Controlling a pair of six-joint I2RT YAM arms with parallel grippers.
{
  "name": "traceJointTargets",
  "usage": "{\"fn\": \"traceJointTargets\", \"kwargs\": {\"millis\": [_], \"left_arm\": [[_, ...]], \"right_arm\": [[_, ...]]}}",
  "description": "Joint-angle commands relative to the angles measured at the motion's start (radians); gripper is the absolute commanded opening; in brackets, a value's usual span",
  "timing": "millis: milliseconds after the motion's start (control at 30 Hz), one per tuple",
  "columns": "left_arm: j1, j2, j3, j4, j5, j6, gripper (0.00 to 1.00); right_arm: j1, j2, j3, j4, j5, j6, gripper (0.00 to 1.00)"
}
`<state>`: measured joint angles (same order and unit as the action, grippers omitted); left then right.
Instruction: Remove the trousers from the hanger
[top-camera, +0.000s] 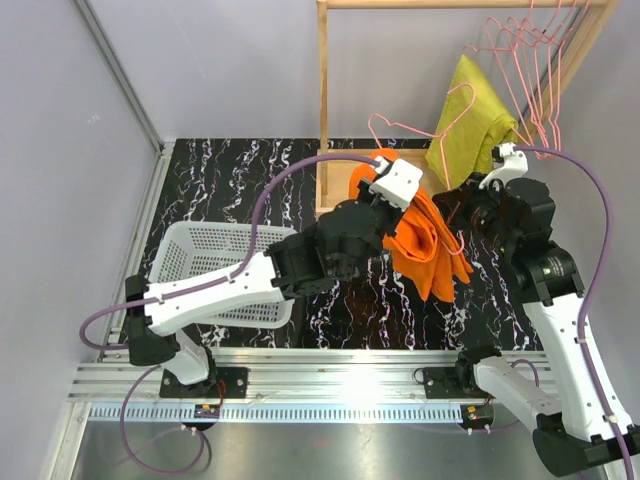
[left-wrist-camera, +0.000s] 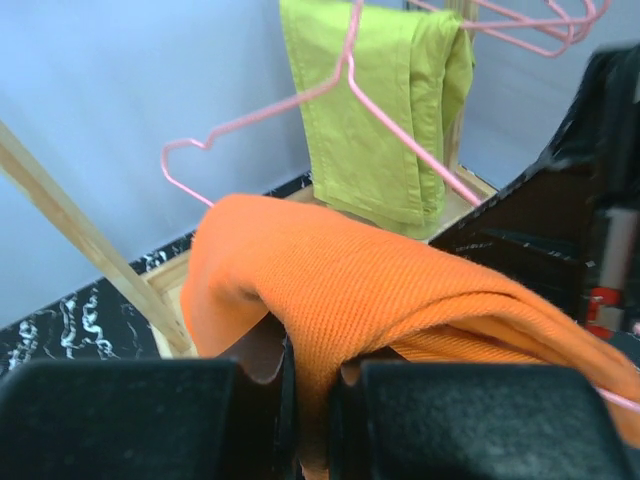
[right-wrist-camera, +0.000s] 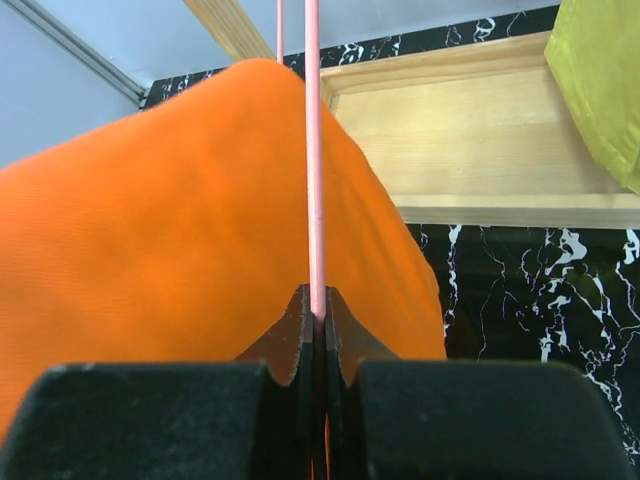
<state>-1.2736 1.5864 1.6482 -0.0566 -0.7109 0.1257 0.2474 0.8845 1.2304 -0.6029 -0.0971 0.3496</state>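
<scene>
The orange trousers (top-camera: 428, 245) hang folded over the pink hanger (top-camera: 425, 131), held in the air between my two grippers above the black marble table. My left gripper (top-camera: 388, 192) is shut on a fold of the trousers (left-wrist-camera: 350, 270), with cloth pinched between its fingers (left-wrist-camera: 315, 375). The hanger's hook and arm (left-wrist-camera: 345, 80) rise behind the cloth. My right gripper (top-camera: 472, 205) is shut on the hanger's thin wire (right-wrist-camera: 313, 150), which runs straight up from its jaws (right-wrist-camera: 318, 300) beside the trousers (right-wrist-camera: 150, 230).
A yellow-green garment (top-camera: 475, 120) hangs on the wooden rack (top-camera: 322, 90), with several spare pink hangers (top-camera: 530, 45) at its top right. The rack's wooden base (right-wrist-camera: 480, 130) lies behind the trousers. A white mesh basket (top-camera: 215, 250) stands at the left.
</scene>
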Motion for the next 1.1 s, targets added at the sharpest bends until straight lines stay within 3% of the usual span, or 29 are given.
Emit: {"fn": "traceJointTargets", "kwargs": {"millis": [0,367,600,800,967,1067], "left_arm": [[-0.001,-0.138,0.119,0.207,-0.059,0.093,0.00],[0.080,-0.273,0.119,0.193,-0.157,0.144,0.00],[0.100,-0.368,0.134,0.060,-0.022,-0.023,0.00],[0.100,-0.407,0.127,0.009,-0.038,-0.034,0.00],[0.102,-0.410,0.131,-0.034,-0.201,0.067,0.00],[0.125,-0.439,0.059,-0.077,-0.307,0.077,0.00]], "right_arm": [[0.001,-0.002,-0.029,0.078,0.077,-0.001,0.00],[0.000,-0.064,-0.147,0.019,0.184,-0.040,0.00],[0.000,-0.114,-0.189,0.006,0.238,-0.023,0.00],[0.000,-0.104,-0.067,-0.015,0.197,-0.044,0.00],[0.000,-0.079,0.069,-0.043,0.102,-0.093,0.00],[0.000,-0.064,0.148,-0.055,0.015,-0.122,0.00]]}}
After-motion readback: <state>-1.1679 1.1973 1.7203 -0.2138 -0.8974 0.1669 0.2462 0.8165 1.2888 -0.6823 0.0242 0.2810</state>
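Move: In the left hand's grip already, the orange trousers' middle hangs about 8 cm below it and 4 cm to its right; from the right hand, which holds the pink hanger, they are some 5 cm left and 5 cm below, level ahead. The white basket lies about 34 cm left of the left hand, level with it ahead and 36 cm lower; the rack's left post is 22 cm ahead, 11 cm left. Drawing the pinched trousers off the hanger, the left hand sweeps about 20 cm left and 14 cm up, to around the basket's right edge but high above it, swinging some 15 degrees counter-clockwise with its left side dipping. The right hand keeps its pinch on the hanger, sinks 7 cm while drawing about 4 cm right, then rises 9 cm. ##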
